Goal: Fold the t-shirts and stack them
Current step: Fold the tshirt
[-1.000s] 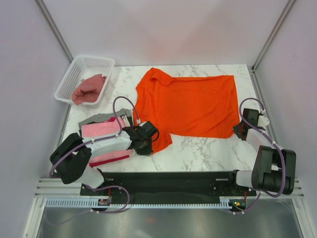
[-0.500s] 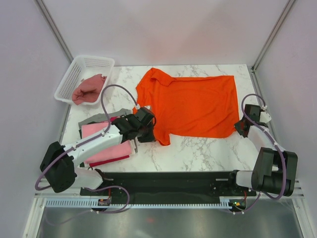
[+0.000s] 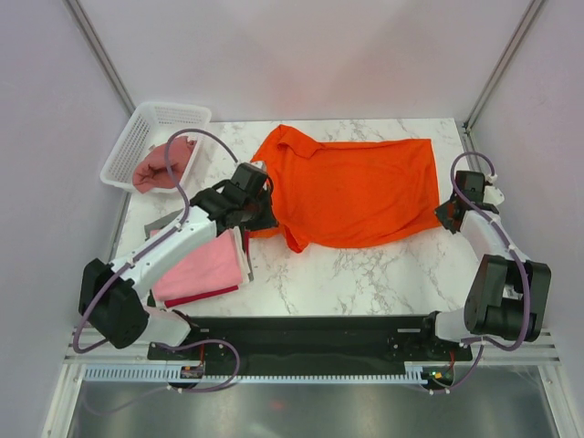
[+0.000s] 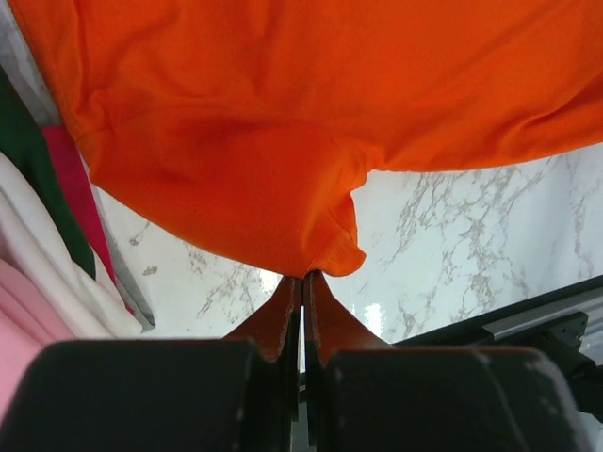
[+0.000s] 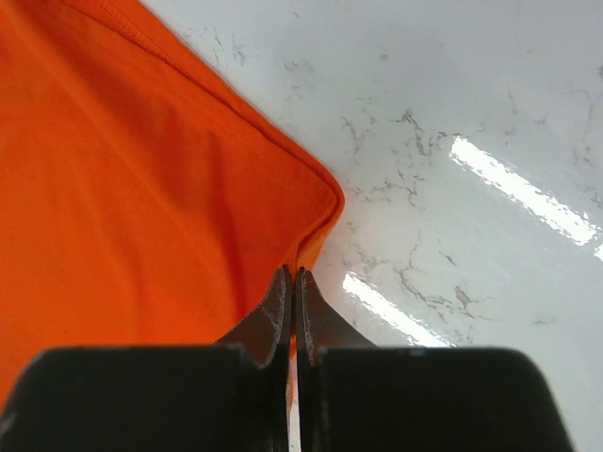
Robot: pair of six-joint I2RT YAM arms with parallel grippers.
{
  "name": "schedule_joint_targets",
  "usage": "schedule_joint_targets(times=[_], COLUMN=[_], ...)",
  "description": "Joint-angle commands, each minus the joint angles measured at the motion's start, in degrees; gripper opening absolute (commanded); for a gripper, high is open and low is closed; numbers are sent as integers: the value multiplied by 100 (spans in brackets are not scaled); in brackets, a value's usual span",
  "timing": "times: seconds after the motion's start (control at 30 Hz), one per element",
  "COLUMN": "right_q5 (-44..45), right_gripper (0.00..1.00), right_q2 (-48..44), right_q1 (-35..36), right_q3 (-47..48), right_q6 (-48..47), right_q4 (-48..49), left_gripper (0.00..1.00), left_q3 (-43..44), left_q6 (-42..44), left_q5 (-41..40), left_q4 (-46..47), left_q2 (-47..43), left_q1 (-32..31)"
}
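Observation:
The bright orange t-shirt (image 3: 356,187) lies spread on the marble table, its near edge lifted. My left gripper (image 3: 256,208) is shut on the shirt's near-left sleeve (image 4: 283,198) and holds it raised over the shirt's left side. My right gripper (image 3: 446,215) is shut on the shirt's near-right hem corner (image 5: 316,212). A folded stack with a light pink t-shirt (image 3: 201,265) on top, over red and grey ones, lies at the near left. A dusty rose t-shirt (image 3: 162,164) lies crumpled in the basket.
A white mesh basket (image 3: 137,137) stands at the far left corner. White enclosure walls close in the table (image 3: 365,274) on three sides. A black base rail (image 3: 310,333) runs along the near edge.
My left gripper has carried the orange sleeve away from the near edge, up and back over the shirt. My right gripper has moved the hem corner back a little too.

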Motion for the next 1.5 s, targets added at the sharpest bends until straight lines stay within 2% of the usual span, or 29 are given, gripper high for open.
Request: schedule_joint_targets(times=[0.0, 0.4, 0.83, 1.47], right_q5=[-29, -284, -425, -381], right_gripper=[0, 0, 0, 1], right_q2=[210, 1124, 2301, 2812], right_q1=[-5, -14, -32, -76], right_q3=[448, 1467, 2549, 3296], right_q6=[212, 502, 722, 951], right_q4=[-63, -107, -178, -327], left_gripper=[2, 2, 2, 2], left_q3=[581, 2032, 3385, 4713], left_q6=[364, 452, 619, 742], left_q5=[88, 510, 396, 369], left_q4=[-35, -122, -360, -492], left_q2=[290, 1416, 2488, 3700], left_q1=[161, 786, 1182, 1524])
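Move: Some 35 cm ahead of the left hand, 6 cm to its right and 15 cm below it, lies the far sleeve of the orange t-shirt. The folded pile sits 23 cm to this hand's left, 6 cm back and 13 cm lower; the white basket is 41 cm left, 32 cm ahead and 12 cm lower. For the right hand, the far hem corner lies about 33 cm straight ahead and 6 cm down. Sweeping forward together over the orange t-shirt, both hands keep the near edge pinched, the left at the near sleeve and the right at the near hem corner. The left leads, about 20 cm towards the far sleeve, rising a little early on and turning slightly counter-clockwise; the right goes about 13 cm nearly level towards the far hem corner, its left side tilting up slightly. ##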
